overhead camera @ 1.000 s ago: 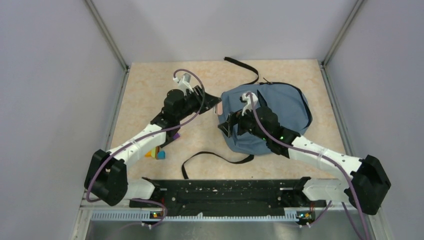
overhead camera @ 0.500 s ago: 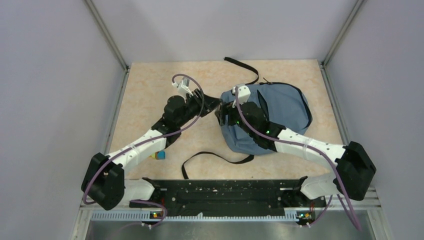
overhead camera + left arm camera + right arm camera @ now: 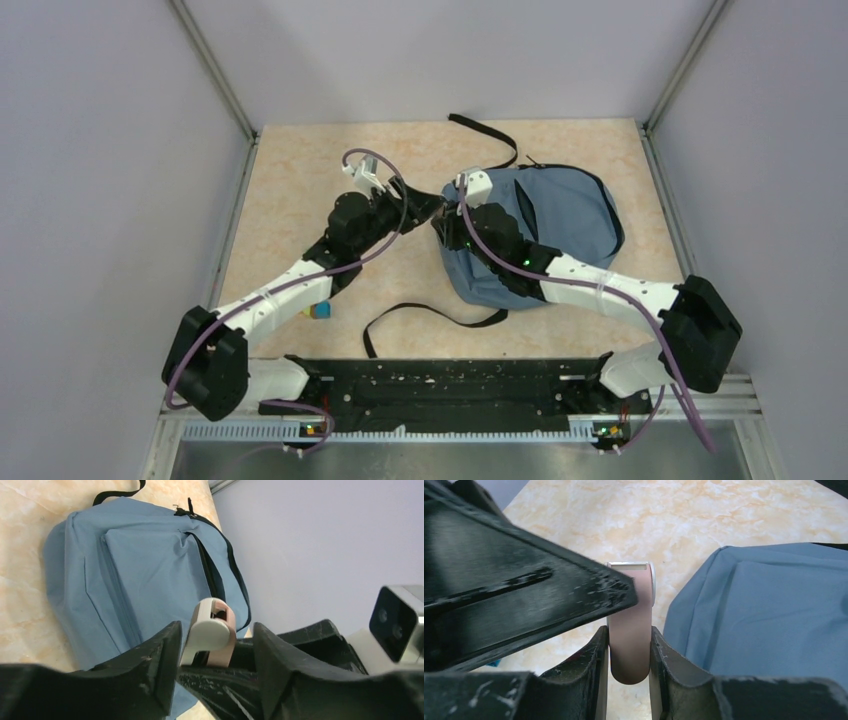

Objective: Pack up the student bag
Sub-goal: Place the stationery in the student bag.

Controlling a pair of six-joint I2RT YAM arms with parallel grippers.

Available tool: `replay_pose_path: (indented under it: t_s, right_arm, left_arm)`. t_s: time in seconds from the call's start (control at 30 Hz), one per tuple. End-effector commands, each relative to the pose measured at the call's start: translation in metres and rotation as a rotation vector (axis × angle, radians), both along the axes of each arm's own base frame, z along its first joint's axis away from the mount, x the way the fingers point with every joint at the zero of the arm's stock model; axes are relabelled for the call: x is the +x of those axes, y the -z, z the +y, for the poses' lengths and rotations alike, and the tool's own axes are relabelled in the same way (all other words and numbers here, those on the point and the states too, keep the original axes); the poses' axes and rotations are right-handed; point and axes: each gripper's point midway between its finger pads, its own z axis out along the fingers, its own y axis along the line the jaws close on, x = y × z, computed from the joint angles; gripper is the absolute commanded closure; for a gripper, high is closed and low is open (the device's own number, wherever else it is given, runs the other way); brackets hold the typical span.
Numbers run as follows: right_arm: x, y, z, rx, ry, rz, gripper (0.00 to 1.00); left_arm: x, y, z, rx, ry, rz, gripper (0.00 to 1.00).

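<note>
The student bag (image 3: pixel 565 215) lies flat on the right half of the table, blue-grey, its front pocket facing up (image 3: pixel 150 565). Both grippers meet just off its left edge. A small pink and white object (image 3: pixel 630 622) sits between them. My right gripper (image 3: pixel 629 632) is shut on its pink end, both pads pressed against its sides. My left gripper (image 3: pixel 215 627) stands open around the white end of the object (image 3: pixel 212 630), with a gap showing on the right-hand jaw. In the top view the object is hidden by the two grippers (image 3: pixel 438 215).
A long black strap (image 3: pixel 430 315) loops over the table in front of the bag, and another (image 3: pixel 490 135) trails toward the back wall. Small coloured blocks (image 3: pixel 318 310) lie beside the left forearm. Grey walls close in three sides.
The right arm has swung left to the left gripper and shut its jaws on the pink object. The left jaws have widened around it.
</note>
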Motion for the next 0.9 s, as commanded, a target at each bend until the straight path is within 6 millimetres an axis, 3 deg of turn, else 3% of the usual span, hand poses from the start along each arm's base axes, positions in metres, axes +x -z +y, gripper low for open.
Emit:
replay_pose_path:
  t_s: [0.0,0.07,0.1,0.27,0.4,0.5,0.67,0.87]
  right_arm:
    - [0.009,-0.025,-0.010,0.021,0.068,-0.057,0.93]
    - [0.008,-0.022,-0.019,0.007,0.090,-0.051,0.95]
    - [0.007,-0.020,-0.025,-0.003,0.103,-0.045,0.95]
    - [0.008,-0.009,-0.067,-0.035,0.180,0.019,0.95]
    - [0.010,0.013,-0.109,-0.085,0.230,0.152,0.95]
    - [0.013,0.032,-0.139,-0.160,0.277,0.241,0.95]
    - [0.019,0.049,-0.171,-0.204,0.302,0.325,0.95]
    - [0.029,0.061,-0.194,-0.237,0.331,0.378,0.95]
  left_arm:
    - [-0.011,-0.040,0.000,0.003,0.038,-0.144,0.34]
    - [-0.012,-0.047,0.004,0.046,0.033,-0.184,0.17]
    - [-0.012,-0.050,0.008,0.074,0.019,-0.203,0.14]
    - [-0.007,-0.055,0.037,0.213,-0.100,-0.279,0.10]
    - [0.001,-0.035,0.046,0.297,-0.147,-0.267,0.09]
    - [0.006,-0.009,0.024,0.310,-0.075,-0.214,0.10]
    - [0.010,0.030,-0.042,0.387,0.111,-0.127,0.10]
    - [0.021,0.047,-0.099,0.451,0.207,-0.120,0.10]
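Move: The right hand grips the pink-and-white stationery. The slit-like opening of the student bag lies about 20 cm to its right, 9 cm ahead and 14 cm lower. The bag's left edge is only 3 cm to its right, 6 cm ahead and 16 cm down; the loose strap lies some 8 cm back and 2 cm left, 20 cm below. From the left hand, the opening is about 21 cm right, 7 cm ahead and 17 cm down. Rightward over the bag, the right hand carries the stationery about 19 cm towards the opening, sinking 7 cm late on while it tips down and swings clockwise some 20 degrees each, grip kept. The left hand opens wide, leaving the stationery, lifts up and left about 4 cm, then sweeps right and down over the bag's left part, rolling its left side up. ##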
